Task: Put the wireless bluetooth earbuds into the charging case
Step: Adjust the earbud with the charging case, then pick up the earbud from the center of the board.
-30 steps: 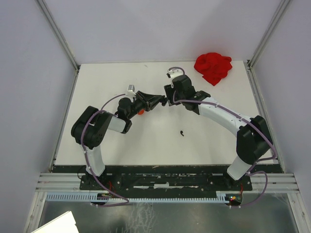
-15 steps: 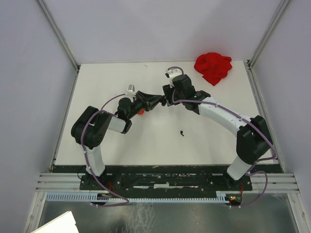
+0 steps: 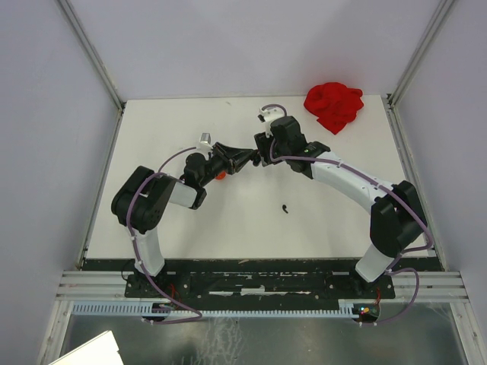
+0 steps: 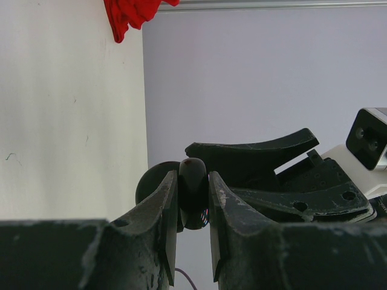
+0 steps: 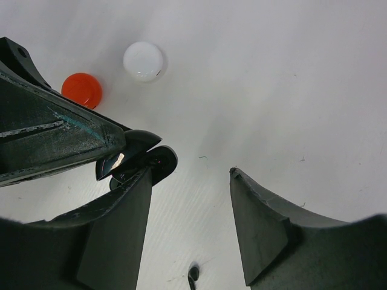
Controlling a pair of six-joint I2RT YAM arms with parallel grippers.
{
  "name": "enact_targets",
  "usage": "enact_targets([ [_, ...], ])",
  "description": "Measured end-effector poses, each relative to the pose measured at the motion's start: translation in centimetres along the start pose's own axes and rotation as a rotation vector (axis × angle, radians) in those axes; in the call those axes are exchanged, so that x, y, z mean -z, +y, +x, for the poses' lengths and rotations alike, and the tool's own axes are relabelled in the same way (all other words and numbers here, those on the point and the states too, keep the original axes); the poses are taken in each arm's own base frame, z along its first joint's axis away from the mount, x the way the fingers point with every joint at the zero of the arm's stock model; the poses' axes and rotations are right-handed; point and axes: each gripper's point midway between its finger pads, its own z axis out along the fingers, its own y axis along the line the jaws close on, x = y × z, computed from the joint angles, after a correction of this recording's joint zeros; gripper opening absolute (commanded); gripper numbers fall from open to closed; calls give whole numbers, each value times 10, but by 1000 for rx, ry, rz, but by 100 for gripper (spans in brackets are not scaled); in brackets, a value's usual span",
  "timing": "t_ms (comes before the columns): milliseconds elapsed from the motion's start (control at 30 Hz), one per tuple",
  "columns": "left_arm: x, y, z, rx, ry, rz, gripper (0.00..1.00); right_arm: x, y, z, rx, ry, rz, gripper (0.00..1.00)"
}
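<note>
My left gripper [image 4: 193, 179] is shut on a black round charging case [image 4: 193, 192], held above the table with its lid swung open [image 5: 147, 158]. Right beside the case stands my right gripper [image 5: 190, 175], open with nothing between its fingers; its left fingertip [image 5: 143, 179] almost touches the case. From above, the two grippers meet mid-table, the left gripper [image 3: 252, 157] against the right gripper [image 3: 263, 155]. One black earbud [image 3: 285, 207] lies on the table nearer the arm bases and shows again as a small black earbud [image 5: 193, 275] low in the right wrist view. No other earbuds are in view.
A white disc [image 5: 144, 61] and a red disc [image 5: 81, 89] lie on the table below the left arm; the red disc [image 3: 220, 175] peeks out under that arm. A crumpled red cloth [image 3: 333, 106] sits at the back right corner. Walls close the table's sides.
The right gripper has edged slightly left, closer to the held case. The left arm and the earbud on the table have not moved.
</note>
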Motion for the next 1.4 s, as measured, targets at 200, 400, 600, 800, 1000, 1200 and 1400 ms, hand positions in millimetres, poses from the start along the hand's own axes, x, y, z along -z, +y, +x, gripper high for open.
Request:
enact_targets([
  [200,0,0,0,0,0,0,3,-1,0,-4,3,-15,-2,63],
  [400,0,0,0,0,2,0,3,-1,1,-8,5,-32,-5,63],
  [600,0,0,1,0,4,0,3,-4,1,-7,6,-27,-4,63],
  [800,0,0,-1,-1,0,1,3,0,-6,-7,0,-48,30,63],
  [1000,10,6,-12,0,-33,-2,3,35,-18,-14,-10,-99,75,64],
  [1200,24,15,-22,20,-81,-10,3,43,-23,15,-6,22,102,62],
  [1400,30,20,-28,44,-114,-17,3,40,-27,81,0,232,119,61],
])
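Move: The last black earbud lies on the table about 8 cm back and 5 cm to the right of the right hand, some 14 cm below. The open charging case, still in the left fingers, is 3 cm left of the right hand and 1 cm back, at its height. On the table, the red case lies 15 cm left and 2 cm ahead, the white case 11 cm left and 9 cm ahead. From the left hand the earbud is about 8 cm back, 9 cm right. Nudge the right gripper's left fingertip barely forward at the charging case, then lift it clear by about 3 cm while backing off to the right. Swing it back, right and down towards the loose black earbud, roughly 8 cm down from the top of the lift, fingers staying open and tipping steeper. As it leaves, draw the left gripper some 4 cm left and slightly down, keeping its hold on the case. ##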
